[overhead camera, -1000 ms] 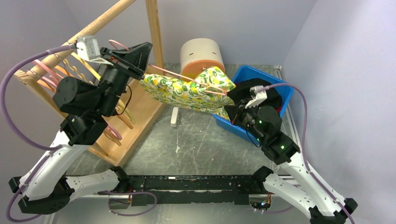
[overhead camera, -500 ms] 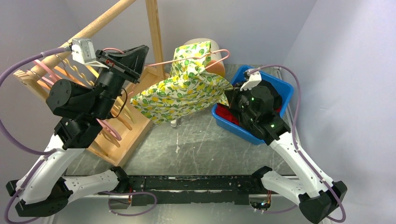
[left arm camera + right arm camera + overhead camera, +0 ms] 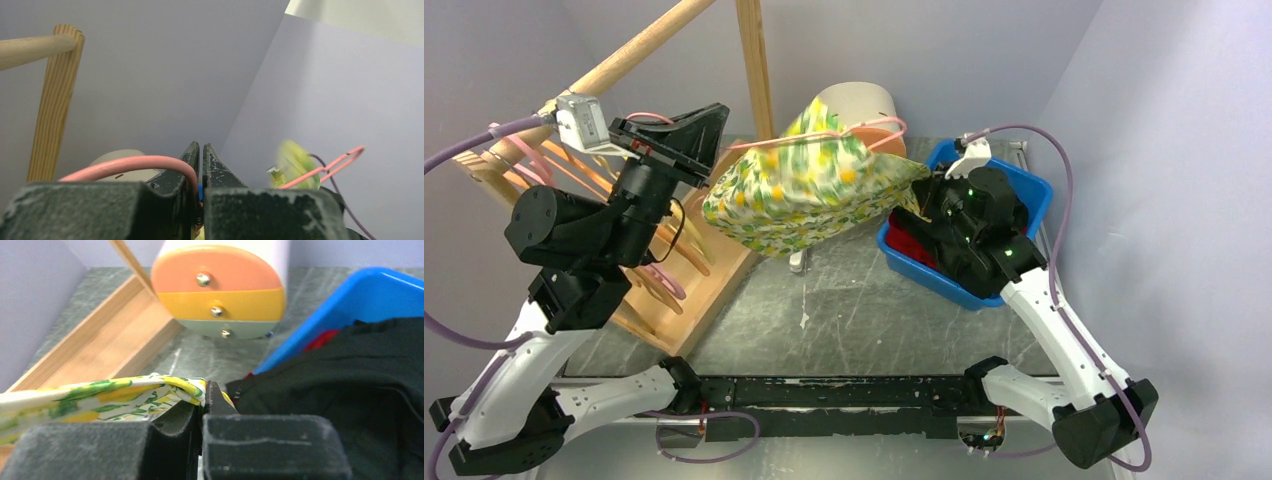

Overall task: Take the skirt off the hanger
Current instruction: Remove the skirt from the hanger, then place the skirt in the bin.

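Note:
The skirt [image 3: 799,190], white with yellow lemons and green leaves, hangs in the air between the arms, still on the pink wire hanger [image 3: 844,135]. My left gripper [image 3: 709,125] is shut on the hanger's hook [image 3: 135,164], whose pink wire runs down between the fingertips. My right gripper [image 3: 924,195] is shut on the skirt's right edge [image 3: 165,390], pinching a fold of the cloth. In the left wrist view the hanger's far end [image 3: 340,160] pokes out beside a blurred bit of skirt [image 3: 295,162].
A wooden rack [image 3: 709,250] with more pink hangers [image 3: 524,150] stands at the left, its pole [image 3: 634,55] overhead. A blue bin [image 3: 1024,190] holding dark and red clothes [image 3: 350,375] sits under the right arm. A round white, orange and yellow container [image 3: 225,285] stands behind.
The left arm has held the hanger nearly still, the right gripper has moved back with its corner. The skirt went from hanging stretched to hanging bunched; it blurs, still moving.

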{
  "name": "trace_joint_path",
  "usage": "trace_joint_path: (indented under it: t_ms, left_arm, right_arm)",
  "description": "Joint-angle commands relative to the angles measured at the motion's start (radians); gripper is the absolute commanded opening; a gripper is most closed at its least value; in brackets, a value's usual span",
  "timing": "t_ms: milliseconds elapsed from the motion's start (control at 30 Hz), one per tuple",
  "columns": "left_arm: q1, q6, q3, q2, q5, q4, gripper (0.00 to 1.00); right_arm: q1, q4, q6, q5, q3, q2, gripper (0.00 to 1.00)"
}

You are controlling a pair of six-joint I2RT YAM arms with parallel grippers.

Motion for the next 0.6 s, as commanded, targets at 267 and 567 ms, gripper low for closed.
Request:
trace_joint_path:
  t_ms: [267, 567]
  left_arm:
    - [-0.002, 0.005, -0.015, -0.053, -0.028, 0.093, 0.07]
    - [-0.003, 0.001, -0.054, -0.058, -0.044, 0.092, 0.07]
  right_arm:
    - [-0.124, -0.061, 0.069, -0.100, 0.070, -0.012, 0.00]
    - [-0.124, -0.085, 0.020, -0.116, 0.201, -0.177, 0.00]
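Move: The right hand already grips an edge of the lemon-print skirt, whose middle lies about 17 cm to its left, some 4 cm nearer the base and 8 cm higher. The blue bin is roughly 12 cm to the right, 3 cm ahead and 25 cm below; the drawer drum stands 10 cm left, 15 cm ahead. From the left hand, the pink hanger's middle is about 13 cm right, 7 cm ahead, slightly lower; the skirt is 12 cm right, 7 cm ahead, 17 cm lower. Keeping its pinch on the skirt's edge, the right hand tugs about 4 cm to its right and down, tipping slightly, then turns upward and lifts some 8 cm while easing back a little beside the drum. The left hand, still clamping the pink hanger, pulls the other way, about 4 cm left, up and back, then sinks back part of the way. ##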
